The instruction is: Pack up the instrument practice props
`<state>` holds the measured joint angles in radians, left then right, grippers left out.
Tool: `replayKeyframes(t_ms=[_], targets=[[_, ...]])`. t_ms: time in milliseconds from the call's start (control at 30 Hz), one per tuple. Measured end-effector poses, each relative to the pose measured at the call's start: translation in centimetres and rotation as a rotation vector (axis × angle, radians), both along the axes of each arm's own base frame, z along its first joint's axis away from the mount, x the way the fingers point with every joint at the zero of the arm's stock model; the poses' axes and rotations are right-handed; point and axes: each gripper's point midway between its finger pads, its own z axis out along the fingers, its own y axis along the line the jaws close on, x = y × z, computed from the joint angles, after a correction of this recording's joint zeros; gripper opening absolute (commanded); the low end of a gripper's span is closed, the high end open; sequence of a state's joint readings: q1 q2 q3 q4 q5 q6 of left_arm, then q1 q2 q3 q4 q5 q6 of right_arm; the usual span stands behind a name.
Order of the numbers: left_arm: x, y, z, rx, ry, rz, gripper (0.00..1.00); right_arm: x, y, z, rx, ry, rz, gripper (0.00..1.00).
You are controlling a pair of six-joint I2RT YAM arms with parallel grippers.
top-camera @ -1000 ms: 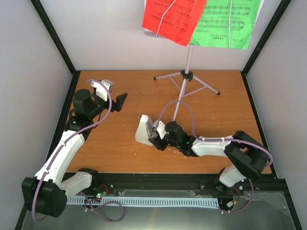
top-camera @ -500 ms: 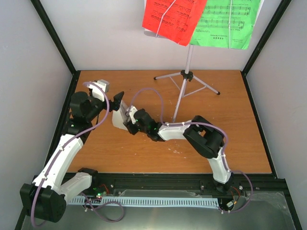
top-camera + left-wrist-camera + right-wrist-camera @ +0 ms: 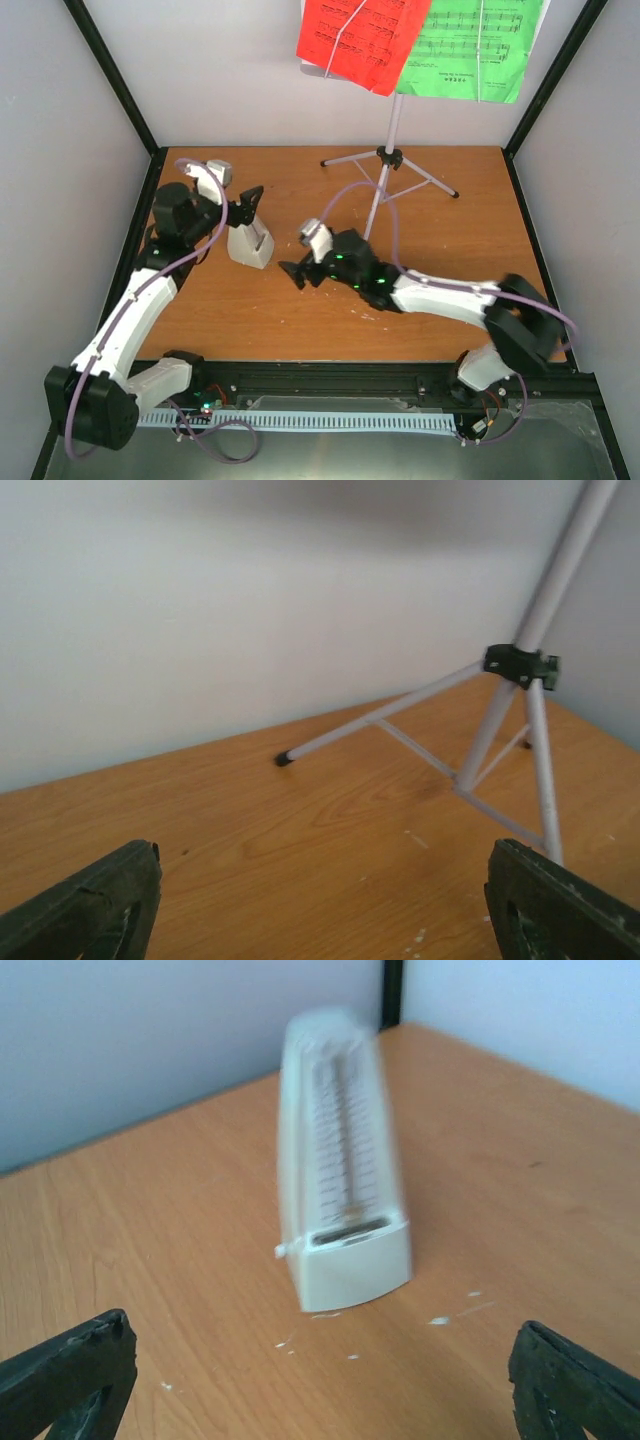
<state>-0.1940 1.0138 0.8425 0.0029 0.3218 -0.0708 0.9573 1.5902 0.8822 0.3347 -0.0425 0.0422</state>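
Note:
A small white pyramid-shaped metronome (image 3: 250,246) (image 3: 343,1210) stands upright on the wooden table (image 3: 300,310), left of centre. My right gripper (image 3: 298,272) (image 3: 320,1385) is open just right of it, facing it, with nothing between the fingers. My left gripper (image 3: 245,208) (image 3: 320,910) is open just behind the metronome, which its own view does not show. The music stand's silver tripod (image 3: 388,160) (image 3: 515,670) stands at the back. Red sheet music (image 3: 360,40) and green sheet music (image 3: 470,50) rest on the stand's top.
Black frame posts (image 3: 115,75) and pale walls close in the table on the left, back and right. A black rail (image 3: 330,380) runs along the near edge. Small white flecks (image 3: 440,1320) lie on the wood near the metronome.
The right gripper carried the metronome leftwards, set it upright near the left gripper, opened and drew back to the right. The left arm shifted only slightly.

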Motion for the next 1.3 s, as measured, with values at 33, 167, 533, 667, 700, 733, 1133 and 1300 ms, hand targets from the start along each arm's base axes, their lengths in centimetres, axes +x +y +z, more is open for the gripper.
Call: replayKeyframes(t_ms=[33,167,533,667,700,733,1133,1300], targets=[[0.3,-0.7,0.0,-0.006,0.015,-0.02,0.89,-0.3,-1.3,1.4,0.025,-0.015,-0.01,1.0],[-0.3,-7.0,2.2,-0.013,0.005,-0.166,0.91,1.0,-8.2,5.8,0.121,-0.052,-0.137,1.0],[4.2,-23.0,-1.8,-0.111,0.255,-0.451,0.87,4.6,-25.5,10.3,0.27,-0.045,-0.617,1.0],[5.4,-25.9,-8.1,-0.096,0.439,-0.466,0.83,6.2,-32.4,6.7,0.281,0.069,-0.803,1.0],[5.7,-26.3,-9.3,-0.095,0.473,-0.465,0.82,6.3,-33.8,5.9,0.288,0.094,-0.842,1.0],[5.9,-26.7,-10.2,-0.095,0.498,-0.465,0.81,6.2,-35.2,5.0,0.295,0.127,-0.88,1.0],[9.7,-31.0,-10.9,-0.128,0.517,-0.534,0.5,5.4,-36.3,1.3,0.32,0.284,-0.884,1.0],[10.9,-31.9,-11.6,-0.122,0.519,-0.534,0.33,5.2,-36.0,1.4,0.323,0.291,-0.869,1.0]])
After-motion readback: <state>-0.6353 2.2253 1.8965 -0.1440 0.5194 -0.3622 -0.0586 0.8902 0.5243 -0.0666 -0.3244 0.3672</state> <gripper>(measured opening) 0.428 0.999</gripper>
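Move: The stand's front leg, just under its black hub, is about 33 cm to the left hand's right, 12 cm ahead and 12 cm below. The hub is roughly 3 cm beyond that spot and 3 cm higher. The stand's left foot is about 33 cm ahead, 16 cm right and 30 cm below. The metronome is some 5 cm ahead, 5 cm left and 21 cm below. From the right hand, the leg spot is about 20 cm ahead and 23 cm right, 2 cm above. Sweeping right some 30 cm and about 10 cm forward, the left hand rises slightly, then sinks well below its starting height to the stand's front leg under the hub, turning clockwise and tipping down; its fingers come around the tube and close about halfway. The open right hand swings right some 35 cm, away from the metronome, turning clockwise. ##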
